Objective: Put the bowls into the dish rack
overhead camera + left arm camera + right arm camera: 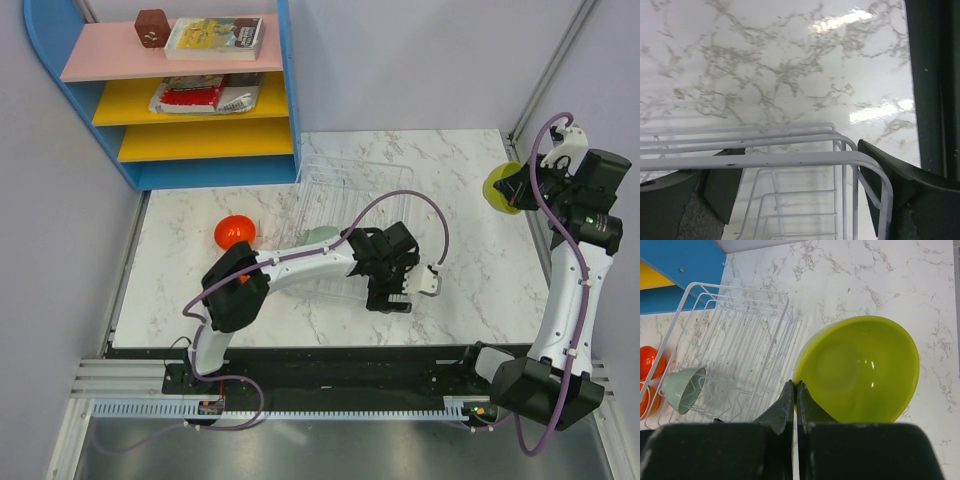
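Note:
The wire dish rack (335, 205) lies in the middle of the table. A pale green bowl (320, 237) sits tilted in it and also shows in the right wrist view (682, 387). An orange bowl (235, 232) sits on the table left of the rack. My left gripper (390, 297) is open at the rack's near right corner. In the left wrist view the rack's rim (790, 159) runs between its spread fingers (892, 182). My right gripper (520, 185) is shut on the rim of a yellow-green bowl (862, 367) and holds it above the table's right side.
A blue shelf unit (190, 90) with pink and yellow boards stands at the back left, holding a book (215, 38), a brown block and a packet. Grey walls close in the table on both sides. The table's black front edge (330, 352) runs near the arm bases.

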`<action>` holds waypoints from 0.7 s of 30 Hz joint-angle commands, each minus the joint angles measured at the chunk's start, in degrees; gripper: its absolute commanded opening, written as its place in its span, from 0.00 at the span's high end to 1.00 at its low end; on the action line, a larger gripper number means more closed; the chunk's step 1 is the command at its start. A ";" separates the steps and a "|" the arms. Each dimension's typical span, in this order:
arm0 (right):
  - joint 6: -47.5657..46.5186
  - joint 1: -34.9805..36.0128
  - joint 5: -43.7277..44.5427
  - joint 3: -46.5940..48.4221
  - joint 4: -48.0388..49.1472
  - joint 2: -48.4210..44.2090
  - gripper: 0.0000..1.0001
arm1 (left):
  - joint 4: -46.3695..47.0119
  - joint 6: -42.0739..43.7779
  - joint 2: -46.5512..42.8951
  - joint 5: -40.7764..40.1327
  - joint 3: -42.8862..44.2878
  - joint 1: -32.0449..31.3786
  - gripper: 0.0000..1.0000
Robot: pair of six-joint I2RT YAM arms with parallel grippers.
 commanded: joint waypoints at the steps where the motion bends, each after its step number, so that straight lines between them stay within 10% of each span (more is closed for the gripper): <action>1: -1.17 -1.17 -3.50 0.37 1.83 -0.72 1.00 | 3.28 3.62 3.56 -1.52 8.47 2.73 0.01; 21: -1.17 -2.66 -6.04 -0.51 2.09 0.42 1.00 | 0.99 -0.93 5.59 0.77 16.41 6.34 0.00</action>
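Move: The left hand's wide-open fingers straddle the dish rack's near right corner; the rack's middle lies about 16 cm ahead, 9 cm to the left and a little lower. Inside, the pale green bowl is roughly 15 cm ahead and 15 cm left. Left of the rack, the near orange bowl sits some 7 cm ahead and 33 cm left. From the right hand, holding the lime bowl, the rack's middle is about 33 cm left, 4 cm ahead and 26 cm below. With its rear finger against the outside of the rack's near end, the left hand pushes the rack forward over the table, going about 10 cm and drifting a few centimetres right before easing to a stop. The fingers stay wide open around the corner, and the wrist turns only slightly, counter-clockwise. The right hand keeps its grip on the lime bowl, nearly still. ##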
